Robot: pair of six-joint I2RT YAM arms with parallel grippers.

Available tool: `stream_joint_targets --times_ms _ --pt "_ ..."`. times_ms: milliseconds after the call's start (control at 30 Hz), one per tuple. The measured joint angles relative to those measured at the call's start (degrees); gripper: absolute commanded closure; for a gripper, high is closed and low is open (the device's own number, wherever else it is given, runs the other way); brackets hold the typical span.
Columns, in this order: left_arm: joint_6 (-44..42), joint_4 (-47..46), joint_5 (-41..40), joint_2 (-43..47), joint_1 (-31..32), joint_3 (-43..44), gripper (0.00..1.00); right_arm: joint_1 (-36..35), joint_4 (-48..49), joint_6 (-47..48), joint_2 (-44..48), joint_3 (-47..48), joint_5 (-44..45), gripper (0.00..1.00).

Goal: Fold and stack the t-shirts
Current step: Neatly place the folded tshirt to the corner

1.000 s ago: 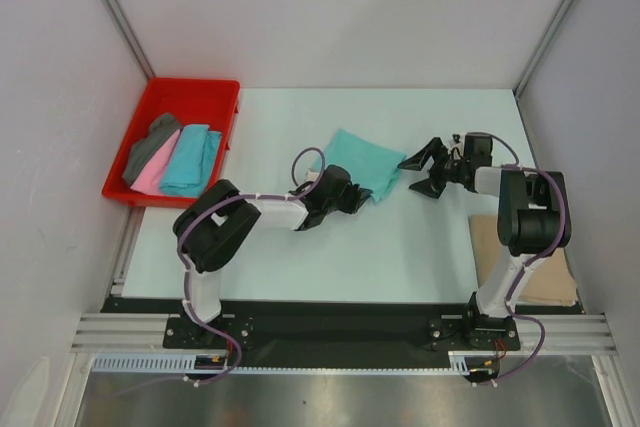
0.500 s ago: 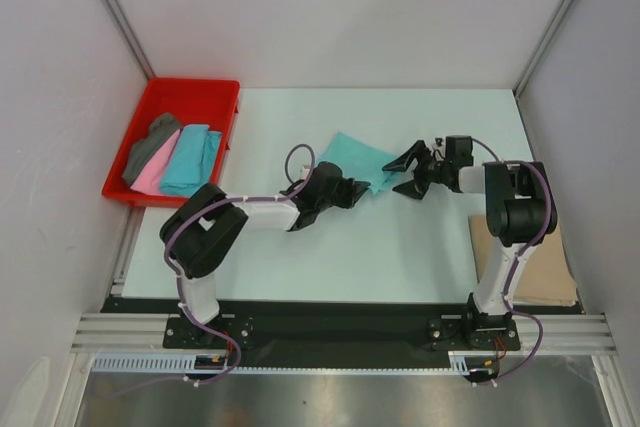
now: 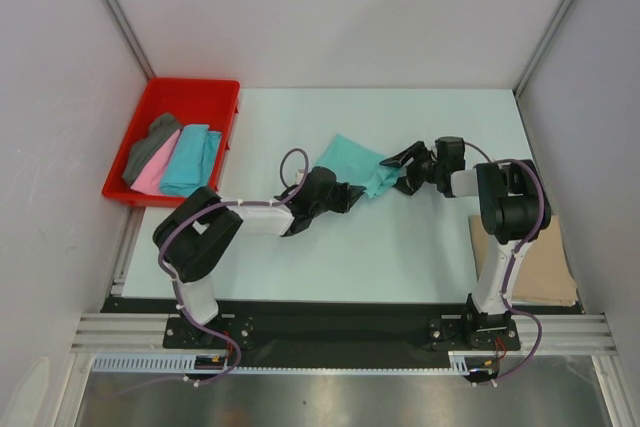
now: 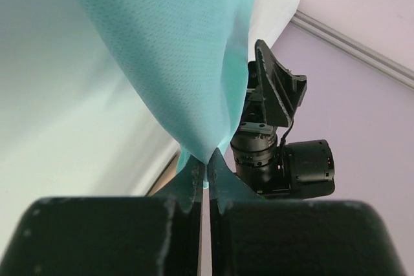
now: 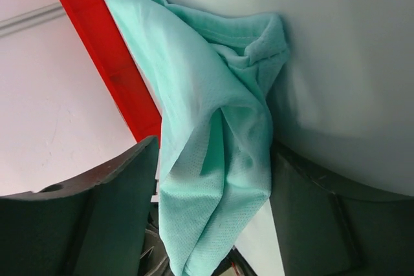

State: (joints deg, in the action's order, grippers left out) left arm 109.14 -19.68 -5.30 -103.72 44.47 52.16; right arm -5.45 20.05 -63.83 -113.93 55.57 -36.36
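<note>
A mint green t-shirt (image 3: 352,157) lies bunched in the middle of the white table. My left gripper (image 3: 355,194) is shut on its near corner, and the left wrist view shows the cloth (image 4: 174,50) pinched at the fingertips (image 4: 207,163) and rising from them. My right gripper (image 3: 403,173) is at the shirt's right edge. It stands open, with a fold of the mint cloth (image 5: 217,114) hanging between its two fingers (image 5: 213,159). Dark grey (image 3: 150,145), pink (image 3: 150,177) and turquoise (image 3: 190,159) t-shirts lie folded in the tray. A tan cardboard sheet (image 3: 535,267) lies flat at the right.
The red plastic tray (image 3: 190,92) stands at the table's back left corner, and its wall (image 5: 110,63) shows behind the cloth in the right wrist view. White walls close in the table on three sides. The tan cardboard lies beside the right arm's base.
The right gripper has moved left onto the shirt's right edge and its fingers have narrowed around the cloth. The left arm has drawn back slightly, still gripping the corner.
</note>
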Motion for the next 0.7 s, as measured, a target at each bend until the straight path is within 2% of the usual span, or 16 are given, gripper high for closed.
stream_joint_targets --times_ms 133,233,267,300,367,400,433,533,700 --pt "0.0 -0.9 0.2 0.4 0.0 -0.9 1.0 -0.6 2.0 -1.6 -0.1 -0.8 2.6 0.42" --pt "0.0 -1.2 0.6 0.8 0.0 -1.5 0.94 -1.0 2.9 -2.0 -0.7 -0.8 4.2 0.68" --pt "-0.1 -1.2 1.0 1.0 0.0 -1.6 0.91 -1.2 3.1 -2.0 -0.9 -0.8 4.6 0.89" --pt "-0.2 -1.1 1.2 1.3 0.0 -1.8 0.84 -1.2 3.1 -1.7 -1.0 -0.8 4.9 0.99" --pt "-1.0 -0.6 1.7 2.0 0.0 -2.0 0.71 -1.4 3.0 -1.3 -1.0 -0.8 5.5 1.0" --pt "-1.6 -0.3 2.1 2.7 0.0 -2.3 0.57 -1.6 2.8 -0.8 -0.9 -0.7 6.0 1.0" --pt "-2.4 0.2 2.7 3.8 0.0 -2.8 0.53 -1.6 1.9 -0.1 -0.6 -0.7 6.7 1.0" --pt "-4.4 1.3 4.5 8.1 0.0 -5.5 0.45 -2.0 -4.0 4.2 2.7 -0.7 10.4 1.0" --pt "-14.0 9.2 8.0 14.7 0.0 -6.8 0.44 -2.4 -11.9 10.3 12.5 -0.7 16.7 1.0"
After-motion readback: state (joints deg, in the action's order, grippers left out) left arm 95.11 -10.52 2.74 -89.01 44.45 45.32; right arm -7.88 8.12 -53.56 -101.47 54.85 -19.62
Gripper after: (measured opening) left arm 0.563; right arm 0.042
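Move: The left hand already pinches the raised near corner of the t-shirt, whose middle lies about 6 cm ahead, 2 cm to its left and 6 cm below. The right hand's open fingers already straddle the t-shirt's right edge, roughly 1 cm ahead, level sideways and 1 cm down; from this hand the left gripper is some 8 cm to the left and 4 cm back, and the cardboard about 30 cm to the right and 22 cm back. The right hand eases about 1 cm forward and down and shuts its fingers on the t-shirt's right edge, then with that pinch kept lifts some 4 cm from its low point while drifting 2–3 cm right and rolling its left side down roughly 15 degrees. As soon as the right has its grip, the left opens and lets go of the near corner, backing away about 6 cm towards its base with a slight rise and drift left, turning some 15 degrees clockwise. ##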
